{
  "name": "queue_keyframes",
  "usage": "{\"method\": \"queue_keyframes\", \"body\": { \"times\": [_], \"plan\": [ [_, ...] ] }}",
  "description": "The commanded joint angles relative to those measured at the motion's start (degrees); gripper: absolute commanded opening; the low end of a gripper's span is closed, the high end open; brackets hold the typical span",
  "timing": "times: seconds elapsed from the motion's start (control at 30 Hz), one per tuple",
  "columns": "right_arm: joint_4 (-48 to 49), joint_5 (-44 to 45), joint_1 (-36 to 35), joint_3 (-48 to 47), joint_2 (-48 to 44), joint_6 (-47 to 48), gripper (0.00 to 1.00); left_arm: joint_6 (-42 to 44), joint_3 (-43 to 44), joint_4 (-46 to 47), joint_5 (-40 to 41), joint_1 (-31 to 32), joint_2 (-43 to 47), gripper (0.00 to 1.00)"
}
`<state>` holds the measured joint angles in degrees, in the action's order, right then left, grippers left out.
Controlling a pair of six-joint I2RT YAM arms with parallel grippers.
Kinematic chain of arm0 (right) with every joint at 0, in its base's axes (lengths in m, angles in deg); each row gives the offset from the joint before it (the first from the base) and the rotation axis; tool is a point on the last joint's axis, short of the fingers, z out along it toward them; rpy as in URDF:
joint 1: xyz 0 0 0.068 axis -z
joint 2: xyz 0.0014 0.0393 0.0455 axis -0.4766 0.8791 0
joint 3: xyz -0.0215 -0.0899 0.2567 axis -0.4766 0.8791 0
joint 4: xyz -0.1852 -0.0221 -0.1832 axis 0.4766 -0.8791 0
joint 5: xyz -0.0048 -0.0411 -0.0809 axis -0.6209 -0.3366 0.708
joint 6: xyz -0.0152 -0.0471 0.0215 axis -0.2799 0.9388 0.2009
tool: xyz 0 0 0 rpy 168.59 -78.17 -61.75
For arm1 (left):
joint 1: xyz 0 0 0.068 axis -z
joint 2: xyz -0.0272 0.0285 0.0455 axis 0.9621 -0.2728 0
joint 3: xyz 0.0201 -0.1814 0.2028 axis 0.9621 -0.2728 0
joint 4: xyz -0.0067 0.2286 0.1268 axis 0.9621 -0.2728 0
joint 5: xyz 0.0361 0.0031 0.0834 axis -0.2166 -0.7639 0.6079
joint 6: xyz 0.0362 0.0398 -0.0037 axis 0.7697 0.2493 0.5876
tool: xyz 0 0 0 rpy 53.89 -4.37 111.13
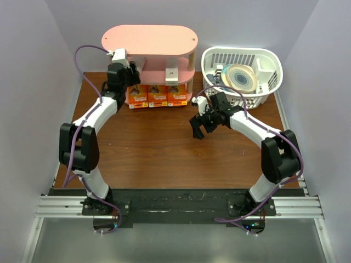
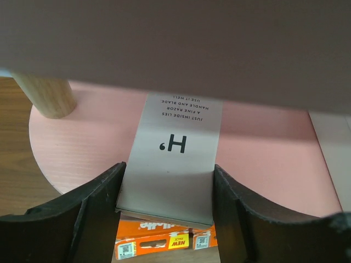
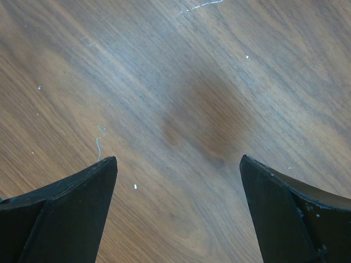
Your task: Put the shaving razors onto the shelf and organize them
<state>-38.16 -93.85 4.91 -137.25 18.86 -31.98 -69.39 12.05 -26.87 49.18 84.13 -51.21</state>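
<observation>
The pink shelf point(image 1: 149, 39) stands at the back of the table. A whitish-grey razor box point(image 2: 178, 148) with dark lettering lies on its middle board point(image 2: 82, 148), its near end hanging over the front edge. My left gripper point(image 2: 168, 181) is shut on that box, one finger against each long side. A second grey box point(image 1: 172, 73) lies further right on the same board. Three orange razor packs point(image 1: 157, 95) stand side by side under the shelf, and they also show below the held box point(image 2: 151, 235). My right gripper point(image 3: 178, 159) hovers open and empty over the bare table.
A white slatted basket point(image 1: 269, 60) at the back right holds a round striped disc point(image 1: 241, 76) and other items. A pale wooden post point(image 2: 46, 96) stands just left of the held box. The top board hangs low over the left gripper.
</observation>
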Motion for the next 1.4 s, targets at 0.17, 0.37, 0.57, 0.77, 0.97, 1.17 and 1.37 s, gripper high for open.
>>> {"method": "queue_keyframes", "body": {
  "times": [0.17,0.37,0.57,0.77,0.97,1.17,1.37],
  "plan": [
    [1.5,-0.5,0.3,0.1,-0.1,-0.6,0.99,-1.7,2.9,-1.3,11.0,4.2,-2.0,0.56],
    [1.5,-0.5,0.4,0.3,0.0,-0.7,0.99,-0.5,2.8,-1.5,14.4,4.1,-2.1,0.55],
    [1.6,-0.8,0.4,-0.8,0.8,-0.7,0.99,0.2,2.8,-0.8,15.1,4.1,-2.9,0.55],
    [1.2,-0.5,0.5,-1.4,1.3,-0.5,0.99,0.5,2.8,-0.5,13.4,4.1,-3.5,0.62],
    [1.2,-0.6,0.6,-1.7,1.6,-0.5,0.99,0.9,3.1,-1.2,11.4,4.1,-2.6,0.78],
    [0.6,-3.2,0.5,-4.5,0.7,0.6,0.99,0.9,1.9,-4.2,9.1,4.1,2.1,1.00],
    [0.5,-9.7,0.5,-9.6,-1.2,1.9,0.99,2.1,-1.0,-9.1,2.8,3.8,12.2,1.00]
  ]
}}
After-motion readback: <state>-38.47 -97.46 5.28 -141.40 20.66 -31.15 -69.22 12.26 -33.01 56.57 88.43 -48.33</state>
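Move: The left hand already grips the near end of the white Harry's razor box on the middle shelf. The box's middle lies about 6 cm ahead of that hand, on its line and 1 cm below. The other white box is roughly 5 cm ahead and 12 cm right, the left wooden post 7 cm ahead and 9 cm left. The left orange razor pack is about 3 cm back and 12 cm below. From the right hand, the Harry's box is some 26 cm ahead, 21 cm left and 10 cm higher. Sideways first: the left hand, still pinching the razor box, shifts about 1.5 cm right, then eases back left by 1 cm while turning some 8 degrees counter-clockwise. It holds there, opens the fingers wide to let go, and starts drawing straight back from the shelf, unwinding part of the turn. The empty right hand dips slightly, then begins to rise, forward and left. ##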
